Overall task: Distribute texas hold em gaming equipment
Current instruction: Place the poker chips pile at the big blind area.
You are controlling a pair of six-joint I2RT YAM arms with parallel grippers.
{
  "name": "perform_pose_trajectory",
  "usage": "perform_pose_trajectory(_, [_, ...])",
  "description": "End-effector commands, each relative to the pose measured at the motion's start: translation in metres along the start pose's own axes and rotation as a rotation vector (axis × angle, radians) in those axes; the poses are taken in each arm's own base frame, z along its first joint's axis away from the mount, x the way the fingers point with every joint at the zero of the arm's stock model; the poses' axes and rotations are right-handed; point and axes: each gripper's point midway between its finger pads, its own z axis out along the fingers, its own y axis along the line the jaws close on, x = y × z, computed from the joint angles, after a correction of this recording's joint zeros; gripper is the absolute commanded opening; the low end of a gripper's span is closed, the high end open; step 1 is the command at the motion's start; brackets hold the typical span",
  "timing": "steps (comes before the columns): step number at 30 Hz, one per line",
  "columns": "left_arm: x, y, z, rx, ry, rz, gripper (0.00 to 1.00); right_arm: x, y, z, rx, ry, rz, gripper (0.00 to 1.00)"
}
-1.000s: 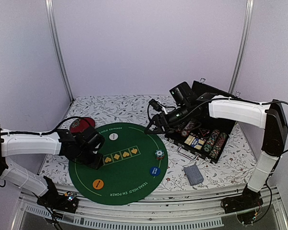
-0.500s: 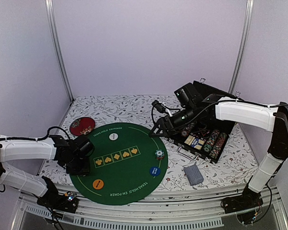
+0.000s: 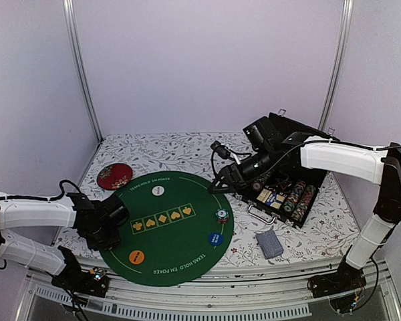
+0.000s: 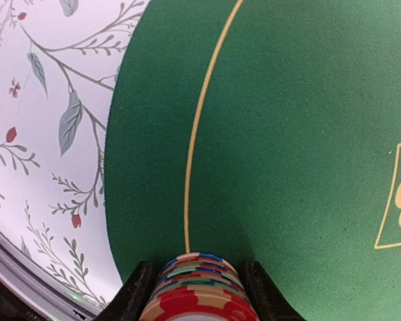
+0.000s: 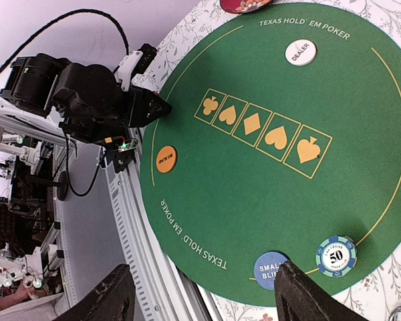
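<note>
My left gripper [image 3: 115, 227] is at the left edge of the round green poker mat [image 3: 180, 261], shut on a stack of multicoloured striped poker chips [image 4: 197, 284] just above the felt. In the left wrist view its fingers [image 4: 139, 294] press both sides of the stack. My right gripper [image 3: 217, 182] hovers open and empty over the mat's far right edge. On the mat lie a white dealer button [image 3: 158, 190], an orange big blind button [image 3: 138, 257], a blue small blind button [image 3: 215, 239] and a small chip stack [image 3: 222, 215]. A deck of blue-grey cards [image 3: 269, 243] lies right of the mat.
An open black case [image 3: 309, 175] with rows of chips stands at the back right, under my right arm. A dark red disc [image 3: 115, 176] lies on the flowered cloth beyond the mat's left side. The table's metal front rail [image 3: 207, 309] runs close to the mat.
My left gripper has drawn back left with the chip stack, from beside the row of card suits to the mat's left edge. My right arm has shifted slightly right.
</note>
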Motion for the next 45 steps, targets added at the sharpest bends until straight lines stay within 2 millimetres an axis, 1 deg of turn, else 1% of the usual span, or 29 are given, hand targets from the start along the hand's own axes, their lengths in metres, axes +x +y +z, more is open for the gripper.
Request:
perform_pose_trajectory(1, [0.0,0.008,0.004,-0.04,-0.037,-0.037,0.0,0.0,0.011,-0.006,-0.029,-0.01,-0.033,0.73])
perform_pose_trajectory(2, [0.002,0.009,0.004,-0.043,-0.039,-0.044,0.0,0.0,0.011,-0.007,-0.03,-0.011,-0.034,0.73])
perform_pose_trajectory(3, [0.003,0.009,0.003,-0.044,-0.042,-0.049,0.03,-0.001,0.012,-0.007,-0.031,-0.014,-0.034,0.73])
perform_pose_trajectory(6, [0.006,0.011,0.001,-0.055,-0.057,-0.058,0.22,-0.003,0.014,-0.008,-0.034,-0.016,-0.038,0.73])
perform_pose_trajectory(8, [0.009,0.011,0.0,-0.055,-0.06,-0.068,0.28,-0.003,0.015,-0.01,-0.035,-0.018,-0.039,0.73])
perform_pose_trajectory(9, [0.011,0.011,0.0,-0.055,-0.059,-0.071,0.33,-0.004,0.016,-0.011,-0.034,-0.019,-0.04,0.73])
perform_pose_trajectory(16, [0.014,0.014,-0.001,-0.061,-0.063,-0.095,0.43,-0.007,0.02,-0.017,-0.022,-0.03,-0.054,0.74])
perform_pose_trajectory(21, [0.016,0.016,-0.001,-0.045,-0.059,-0.115,0.55,-0.007,0.018,-0.018,-0.009,-0.026,-0.058,0.75])
perform_pose_trajectory(27, [0.015,0.015,-0.002,-0.007,-0.066,-0.114,0.62,-0.008,0.017,-0.02,0.011,-0.026,-0.065,0.75])
perform_pose_trajectory(28, [0.015,0.013,-0.003,0.004,-0.068,-0.112,0.64,-0.009,0.017,-0.021,0.012,-0.027,-0.068,0.75])
perform_pose_trajectory(30, [0.013,0.007,-0.005,0.031,-0.076,-0.086,0.75,-0.009,0.017,-0.021,0.016,-0.023,-0.068,0.75])
perform_pose_trajectory(33, [0.005,-0.002,-0.013,0.053,-0.1,-0.031,0.83,-0.012,0.014,-0.023,0.049,-0.022,-0.075,0.79])
perform_pose_trajectory(36, [-0.004,0.0,-0.024,0.012,-0.128,-0.003,0.92,-0.013,0.005,-0.029,0.117,-0.022,-0.082,0.87])
perform_pose_trajectory(37, [-0.007,0.001,-0.028,-0.002,-0.136,0.001,0.94,-0.014,0.001,-0.033,0.141,-0.023,-0.08,0.91])
perform_pose_trajectory(39, [-0.014,-0.003,-0.038,0.002,-0.151,0.009,0.96,-0.013,-0.007,-0.041,0.182,-0.023,-0.072,1.0])
perform_pose_trajectory(41, [-0.02,-0.008,-0.048,0.019,-0.167,0.016,0.98,-0.008,-0.02,-0.05,0.234,-0.012,-0.04,0.99])
perform_pose_trajectory(43, [-0.03,-0.014,-0.061,0.041,-0.2,0.024,0.98,0.004,-0.038,-0.062,0.319,0.0,0.008,0.99])
perform_pose_trajectory(45, [-0.043,-0.023,-0.076,0.076,-0.25,0.04,0.98,0.026,-0.061,-0.075,0.419,0.019,0.079,0.99])
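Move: Right beneath the left hand, about 1 cm down, lies the big blind area, with the poker chips pile still between the fingers. The big blind button is some 10 cm to the right and 4 cm nearer the base; the club square is about 10 cm to the right and 7 cm farther out. From the right hand, the big blind area lies roughly 41 cm to the left, 9 cm back and 19 cm below. Keeping low over the mat, the left hand eases back about 1 cm with the poker chips pile, then opens wide to let go of it and rises about 5 cm, drawing forward and slightly right off the pile. The right hand, empty, opens fully late on and heads right and a little forward, towards the chip case. ##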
